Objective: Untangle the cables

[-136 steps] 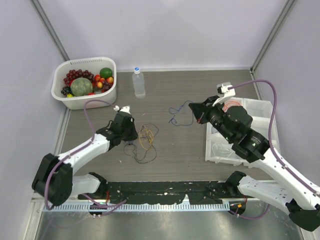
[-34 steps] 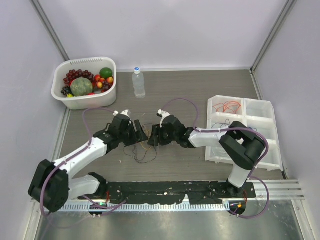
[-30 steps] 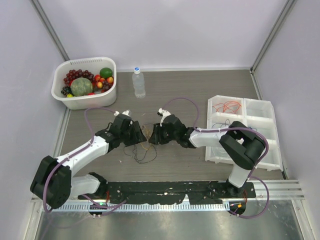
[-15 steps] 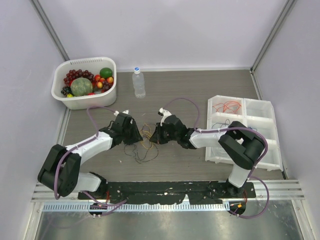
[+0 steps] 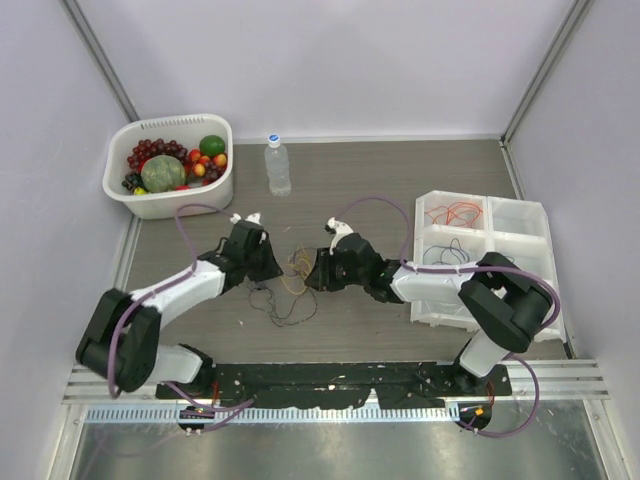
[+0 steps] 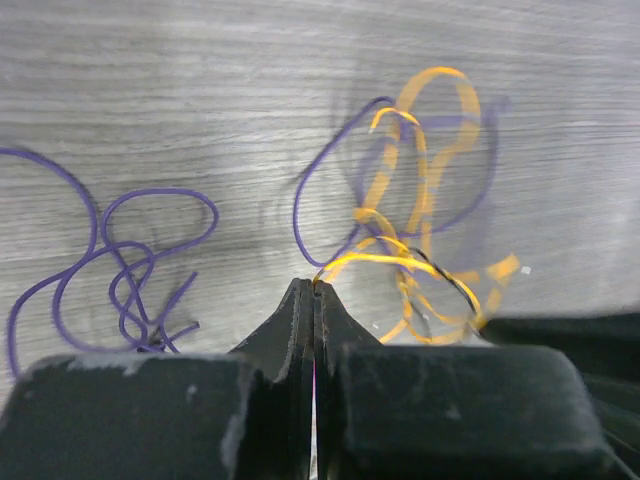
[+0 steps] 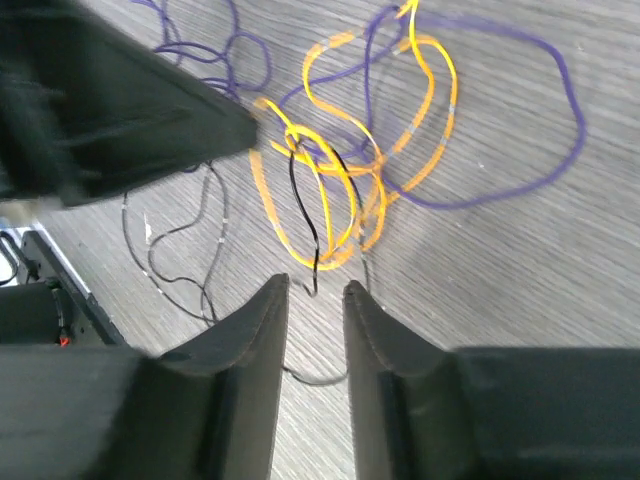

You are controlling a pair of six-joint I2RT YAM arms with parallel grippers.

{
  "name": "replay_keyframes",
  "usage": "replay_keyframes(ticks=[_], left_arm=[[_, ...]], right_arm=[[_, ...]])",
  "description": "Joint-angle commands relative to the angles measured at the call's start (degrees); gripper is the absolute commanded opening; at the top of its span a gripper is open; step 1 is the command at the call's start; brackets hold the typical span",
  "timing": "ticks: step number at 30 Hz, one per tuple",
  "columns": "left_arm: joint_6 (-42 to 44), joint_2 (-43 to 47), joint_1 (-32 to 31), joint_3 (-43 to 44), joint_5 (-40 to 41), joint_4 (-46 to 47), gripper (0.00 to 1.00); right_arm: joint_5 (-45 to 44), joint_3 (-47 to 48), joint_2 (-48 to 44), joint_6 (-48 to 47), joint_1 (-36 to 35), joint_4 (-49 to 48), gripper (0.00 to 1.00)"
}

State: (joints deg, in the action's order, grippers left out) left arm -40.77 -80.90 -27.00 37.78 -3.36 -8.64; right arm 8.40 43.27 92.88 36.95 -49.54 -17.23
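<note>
The cables (image 5: pixel 293 272) lie tangled mid-table: yellow and orange loops with purple and black wires trailing toward the near edge. My left gripper (image 5: pixel 273 266) is at the tangle's left side. In the left wrist view its jaws (image 6: pixel 315 287) are pressed together on the end of a yellow cable (image 6: pixel 400 262), with an orange loop (image 6: pixel 440 130) and a purple cable (image 6: pixel 110 260) beyond. My right gripper (image 5: pixel 313 276) faces it from the right. Its jaws (image 7: pixel 316 288) stand slightly apart and hold nothing. A black cable (image 7: pixel 300 200) ends just ahead of them.
A white basket (image 5: pixel 175 206) of fruit sits at the back left, with a water bottle (image 5: pixel 277 165) beside it. At the right, a white compartment tray (image 5: pixel 520 202) holds red cables (image 5: pixel 460 212) and blue cables (image 5: pixel 450 250).
My left gripper has closed on the yellow cable at the tangle's left edge. The right gripper has come down to the tangle and its jaws now stand a little apart.
</note>
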Motion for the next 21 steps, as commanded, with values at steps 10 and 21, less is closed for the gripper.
replay_keyframes(ticks=[10, 21], left_arm=[[8.6, 29.57, 0.37, 9.67, -4.38, -11.83, 0.0], [3.78, 27.11, 0.29, 10.66, 10.1, -22.73, 0.68]], right_arm=[[-0.5, -3.1, -7.8, -7.07, -0.12, -0.25, 0.6], [-10.23, 3.82, -5.7, -3.98, -0.03, 5.1, 0.6]])
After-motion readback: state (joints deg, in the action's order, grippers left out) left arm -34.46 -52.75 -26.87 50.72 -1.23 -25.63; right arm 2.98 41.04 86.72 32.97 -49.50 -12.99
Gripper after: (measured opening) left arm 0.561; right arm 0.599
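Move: The yellow cable's looped knot lies about 4 cm to the left hand's right, 1 cm farther out and 2 cm below it; one strand reaches its shut tips. The purple bundle sits about 5 cm to that hand's left, level with it, and the loose black loops some 7 cm back and 2 cm right. From the right hand, the yellow knot is about 3 cm left, 2 cm ahead and 4 cm below. The yellow cable is left behind as the left hand's shut tips come away from its strand and shoot straight up some 20 cm, the fingers tilting outward nearly 30 degrees; at the top they open about halfway and the hand starts to sink. Meanwhile the right fingers, already parted, spread wider above the black strand and draw back a couple of centimetres to the right. ##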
